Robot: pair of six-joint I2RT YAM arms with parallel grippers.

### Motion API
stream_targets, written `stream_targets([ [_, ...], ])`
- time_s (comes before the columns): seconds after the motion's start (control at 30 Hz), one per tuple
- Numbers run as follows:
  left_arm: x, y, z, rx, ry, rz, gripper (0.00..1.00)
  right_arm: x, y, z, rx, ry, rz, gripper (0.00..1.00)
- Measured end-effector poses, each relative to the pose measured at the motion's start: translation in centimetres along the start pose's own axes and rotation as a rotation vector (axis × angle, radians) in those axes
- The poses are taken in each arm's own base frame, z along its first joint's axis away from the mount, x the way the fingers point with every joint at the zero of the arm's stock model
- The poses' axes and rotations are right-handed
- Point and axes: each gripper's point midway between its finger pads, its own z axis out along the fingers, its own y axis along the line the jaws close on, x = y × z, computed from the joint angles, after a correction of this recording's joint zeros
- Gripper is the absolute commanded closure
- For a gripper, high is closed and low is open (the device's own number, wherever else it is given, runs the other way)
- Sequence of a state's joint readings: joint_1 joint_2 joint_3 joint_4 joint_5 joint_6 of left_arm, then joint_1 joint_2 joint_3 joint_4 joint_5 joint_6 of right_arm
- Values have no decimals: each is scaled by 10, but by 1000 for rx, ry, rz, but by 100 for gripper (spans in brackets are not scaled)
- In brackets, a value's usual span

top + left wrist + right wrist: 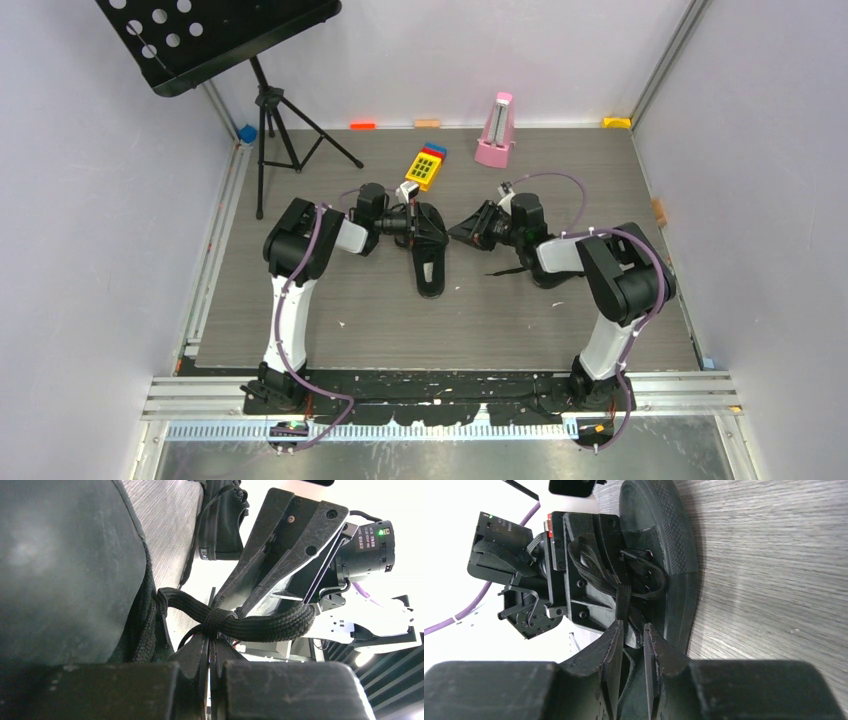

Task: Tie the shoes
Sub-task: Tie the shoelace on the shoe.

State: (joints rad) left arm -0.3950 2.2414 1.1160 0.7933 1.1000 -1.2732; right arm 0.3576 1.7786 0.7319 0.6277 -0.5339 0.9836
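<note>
One black shoe lies mid-table with its toe toward the back; in the right wrist view its toe and sole fill the top. My left gripper is shut on the black lace, just under a tight wrap where two strands cross. My right gripper faces it from the right, jaws nearly together with a dark strip of lace between them. The other shoe lies farther off, partly under my right arm.
A black music stand on a tripod stands at the back left. A yellow keypad toy and a pink metronome sit behind the shoes. Small coloured blocks line the back wall.
</note>
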Motion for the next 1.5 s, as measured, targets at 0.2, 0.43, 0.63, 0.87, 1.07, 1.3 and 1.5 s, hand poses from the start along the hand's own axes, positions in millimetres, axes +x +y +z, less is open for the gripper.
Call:
stream_targets([
  [0.2,0,0,0,0,0,-2,100,2,-6,4,16,23,15,74],
  [0.43,0,0,0,0,0,-2,100,6,-13,9,18,53,33,74],
  [0.63,0,0,0,0,1,-2,100,5,-10,10,4,61,30,71],
  [0.87,0,0,0,1,1,-1,100,5,-6,10,-16,71,23,71],
  [1.07,0,0,0,1,1,-1,100,8,-4,9,-26,86,22,78],
  [1.3,0,0,0,1,2,-1,100,5,-1,10,-32,86,12,100],
  [1.5,1,0,0,1,2,-1,97,5,-2,10,-16,93,13,100],
])
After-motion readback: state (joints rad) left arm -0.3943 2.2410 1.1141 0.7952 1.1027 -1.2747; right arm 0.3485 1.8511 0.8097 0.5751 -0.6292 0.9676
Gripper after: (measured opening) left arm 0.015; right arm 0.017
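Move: The right hand, a quarter open, has the lace at the left fingertips about 1 cm to its left and 1 cm lower, hardly any farther out. The shoe's middle lies some 5 cm left of the right hand, 3 cm back and 4 cm below; the yellow toy is about 15 cm ahead and 6 cm left, 6 cm lower. The left hand has that lace right at its fingertips, about 1 cm to its right. The right fingers shut from about a quarter open beside the left fingertips, seeming to pinch the lace there. Before that the right hand sinks some 1.5 cm, rises again by nearly 1 cm while easing about 1 cm left towards the lace, and turns roughly 5 degrees counter-clockwise. The left hand stays put, fingers still shut, with the lace looped over them. ##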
